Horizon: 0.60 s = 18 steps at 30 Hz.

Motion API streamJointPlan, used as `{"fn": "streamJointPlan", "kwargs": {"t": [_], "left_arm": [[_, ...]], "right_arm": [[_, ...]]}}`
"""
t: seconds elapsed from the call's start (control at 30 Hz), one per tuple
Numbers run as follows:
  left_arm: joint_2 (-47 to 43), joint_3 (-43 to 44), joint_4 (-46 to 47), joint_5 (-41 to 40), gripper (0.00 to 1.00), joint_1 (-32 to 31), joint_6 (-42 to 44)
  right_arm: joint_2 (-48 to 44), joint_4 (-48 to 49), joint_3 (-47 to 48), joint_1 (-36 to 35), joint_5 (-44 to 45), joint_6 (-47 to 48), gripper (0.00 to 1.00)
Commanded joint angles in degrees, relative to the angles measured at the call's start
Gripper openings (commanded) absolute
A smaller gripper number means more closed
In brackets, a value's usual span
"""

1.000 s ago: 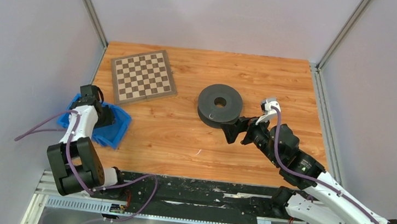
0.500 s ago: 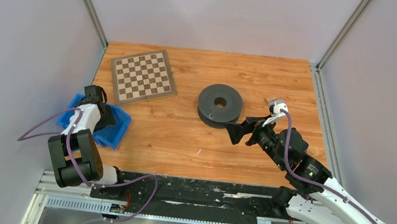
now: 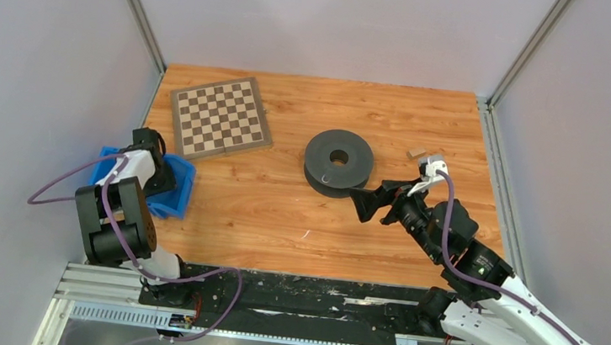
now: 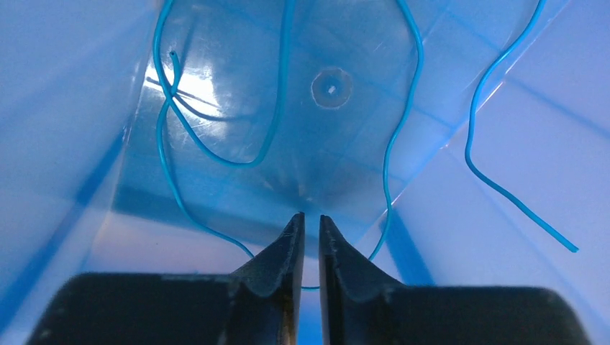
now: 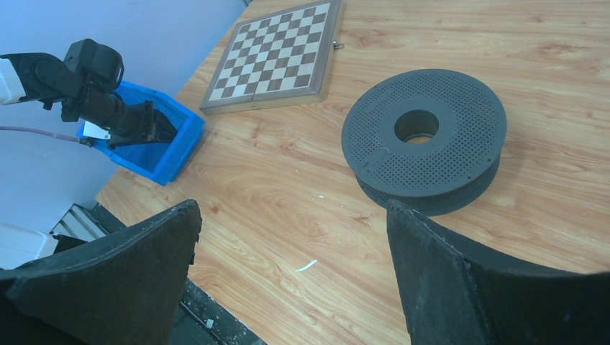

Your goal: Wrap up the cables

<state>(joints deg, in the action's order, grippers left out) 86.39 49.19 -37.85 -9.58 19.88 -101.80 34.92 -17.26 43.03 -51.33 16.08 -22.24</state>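
Observation:
The cable [image 4: 248, 164], a thin blue wire, lies in loose loops inside a blue bin [image 4: 65, 108]. My left gripper [image 4: 311, 219] reaches into the bin, its jaws almost together. A strand of the wire crosses the narrow gap low between the fingers. In the top view the left gripper [image 3: 160, 177] is over the bin [image 3: 174, 198] at the table's left edge. My right gripper [image 5: 291, 215] is wide open and empty. It hovers over bare wood just right of the dark grey spool [image 3: 338, 161], where the top view shows it as well [image 3: 371, 201].
A chessboard [image 3: 220, 118] lies at the back left. The spool [image 5: 424, 133] sits mid-table. A small tan block [image 3: 416, 152] lies right of it. A white scrap [image 5: 306, 266] lies on the wood near the front edge. Grey walls close in both sides.
My right arm has barely moved. My left arm has folded closer in, and the blue bin has shifted slightly left.

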Motion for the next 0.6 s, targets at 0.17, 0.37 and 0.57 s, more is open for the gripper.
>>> {"fn": "streamJointPlan", "kwargs": {"t": [0.17,0.37,0.57], "left_arm": [[1.7,-3.2,3.2,9.8,0.0,-0.2,0.4],[-6.8,-3.1,6.7,7.8,0.0,-0.2,1.4],[-12.9,-2.8,8.5,7.3,0.0,-0.2,2.6]], "right_arm": [[0.2,0.7,0.7,-0.2,1.0,-1.8,0.98],[-0.1,0.6,0.6,-0.1,-0.4,-2.7,0.98],[-0.3,0.8,-0.1,-0.2,-0.5,-5.8,0.97]]}}
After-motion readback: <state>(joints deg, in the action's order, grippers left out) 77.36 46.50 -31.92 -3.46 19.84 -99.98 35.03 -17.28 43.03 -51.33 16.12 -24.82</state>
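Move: The cable loop to be pinched lies at the left fingertips, about 1 cm to their right and 1 cm below, on the blue bin's floor. The bin's middle is some 7 cm left, level ahead; another cable end stands roughly 7 cm ahead and 4 cm left. The chessboard lies about 21 cm ahead and 15 cm right. From the idle right hand the loop is some 58 cm left, 8 cm ahead, 26 cm below. Left fingers shut at the cable loop, then the hand rises about 4 cm and forward, tips tilting outward. ##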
